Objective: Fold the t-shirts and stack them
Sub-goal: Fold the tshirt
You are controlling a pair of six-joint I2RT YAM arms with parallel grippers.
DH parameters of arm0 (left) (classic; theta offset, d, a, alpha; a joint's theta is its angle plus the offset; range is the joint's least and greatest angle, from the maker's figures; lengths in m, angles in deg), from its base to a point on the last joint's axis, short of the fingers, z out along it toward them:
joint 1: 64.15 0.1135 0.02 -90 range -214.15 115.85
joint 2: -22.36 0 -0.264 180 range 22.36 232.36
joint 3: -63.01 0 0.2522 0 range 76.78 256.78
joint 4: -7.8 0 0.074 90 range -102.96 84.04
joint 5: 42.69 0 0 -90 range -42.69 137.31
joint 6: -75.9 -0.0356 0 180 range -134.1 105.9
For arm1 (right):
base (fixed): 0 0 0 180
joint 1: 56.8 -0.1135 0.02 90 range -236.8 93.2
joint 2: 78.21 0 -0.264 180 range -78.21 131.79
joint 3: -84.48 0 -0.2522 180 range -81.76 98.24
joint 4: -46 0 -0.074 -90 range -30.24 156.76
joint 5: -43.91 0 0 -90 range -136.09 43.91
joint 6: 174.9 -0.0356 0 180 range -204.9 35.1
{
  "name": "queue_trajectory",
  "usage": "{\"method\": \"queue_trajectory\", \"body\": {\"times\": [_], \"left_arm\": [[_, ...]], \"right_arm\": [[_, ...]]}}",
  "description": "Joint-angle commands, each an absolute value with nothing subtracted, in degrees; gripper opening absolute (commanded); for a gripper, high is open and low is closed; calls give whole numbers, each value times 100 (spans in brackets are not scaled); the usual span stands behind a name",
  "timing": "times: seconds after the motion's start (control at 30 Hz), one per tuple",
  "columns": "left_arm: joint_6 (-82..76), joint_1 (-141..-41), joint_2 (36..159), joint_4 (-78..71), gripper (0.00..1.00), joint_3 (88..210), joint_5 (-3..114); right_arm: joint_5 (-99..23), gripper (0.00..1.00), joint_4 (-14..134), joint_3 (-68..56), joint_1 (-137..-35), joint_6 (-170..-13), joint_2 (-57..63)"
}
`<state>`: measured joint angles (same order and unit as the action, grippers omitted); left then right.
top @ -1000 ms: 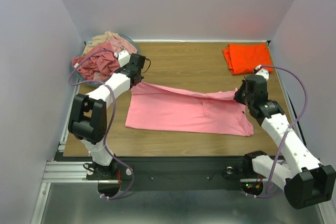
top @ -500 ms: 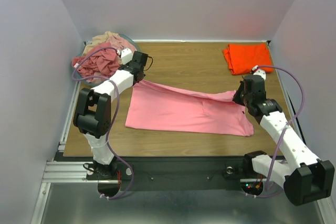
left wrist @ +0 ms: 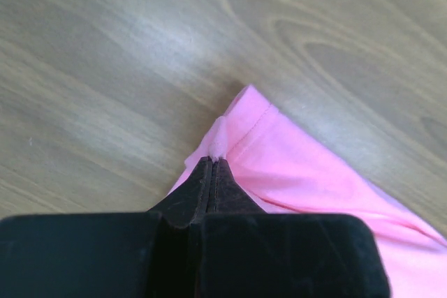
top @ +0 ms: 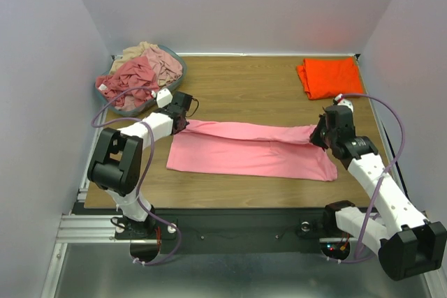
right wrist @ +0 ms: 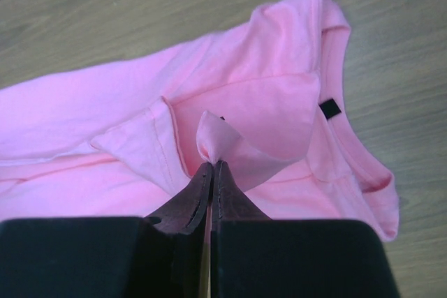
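A light pink t-shirt (top: pixel 251 150) lies across the middle of the table, its far long edge doubled over toward me. My left gripper (top: pixel 183 122) is shut on the shirt's left corner (left wrist: pixel 222 137), pinching a small fold of cloth low over the wood. At the right end, near the collar (right wrist: pixel 342 68), my right gripper (top: pixel 318 135) is shut on a pinch of pink cloth (right wrist: pixel 213 136). A folded bright orange t-shirt (top: pixel 330 77) lies at the far right corner. More t-shirts, dusty rose (top: pixel 129 78) and beige (top: pixel 143 52), are heaped in the basket.
The grey-blue oval basket (top: pixel 172 78) stands at the far left corner, just behind my left arm. Walls close in the table on the left, back and right. Bare wood (top: pixel 244 88) lies between the basket and the orange shirt.
Both grippers have come toward the near side and lower with the pink shirt's far edge. That edge, stretched in the air before, now lies folded over the shirt.
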<state>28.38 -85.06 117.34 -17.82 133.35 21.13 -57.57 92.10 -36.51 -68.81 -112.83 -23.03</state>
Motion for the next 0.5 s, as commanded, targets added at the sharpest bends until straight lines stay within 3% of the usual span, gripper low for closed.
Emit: {"method": "queue_trajectory", "body": {"times": [0.0, 0.13, 0.2, 0.27, 0.37, 0.4, 0.43, 0.47], "left_arm": [[2967, -8533, 11596, -1546, 0, 13180, 2103], [3020, -8525, 11623, -1545, 0, 13074, 2156], [3037, -8534, 11579, -1607, 11, 13048, 2147], [3063, -8533, 11456, -1773, 24, 13048, 2077], [3116, -8534, 11228, -2080, 58, 13135, 1910], [3116, -8534, 11157, -2360, 68, 13240, 1857], [3116, -8534, 10983, -2476, 85, 13293, 1813], [3125, -8534, 10894, -2599, 91, 13346, 1726]], "right_arm": [[-5655, 2, 9596, -3878, -6867, -11487, -2485], [-5462, 5, 9702, -4167, -6867, -11698, -2450], [-5347, 9, 9746, -4264, -6867, -11760, -2424], [-5129, 16, 9886, -4326, -6858, -11926, -2424], [-4647, 42, 10019, -4344, -6867, -12156, -2520], [-4418, 57, 10080, -4318, -6867, -12112, -2538], [-4311, 63, 10124, -4257, -6867, -12085, -2564], [-4266, 70, 10177, -4195, -6867, -12033, -2582]]}}
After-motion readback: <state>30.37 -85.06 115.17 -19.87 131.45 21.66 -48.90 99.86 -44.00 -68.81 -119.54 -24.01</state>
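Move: Just above the table, the left hand pinches the pink t-shirt's far left corner, whose resting place is only about 1 cm below. The basket stands some 17 cm ahead and 17 cm to this hand's left. The right hand holds a raised flap; the shirt's near edge lies about 6 cm back and 11 cm below it, with the shirt's middle some 4 cm ahead, 19 cm left. The orange shirt lies roughly 29 cm ahead, 9 cm right. Lowering the pinched flap towards the shirt's near edge, the right hand sinks and draws back about 6 cm each way, edging left at the end; it tips some 15 degrees further down and opens its fingers to let go. The left hand settles about 1 cm, holds there, then spreads its fingers off the corner and begins easing back. ##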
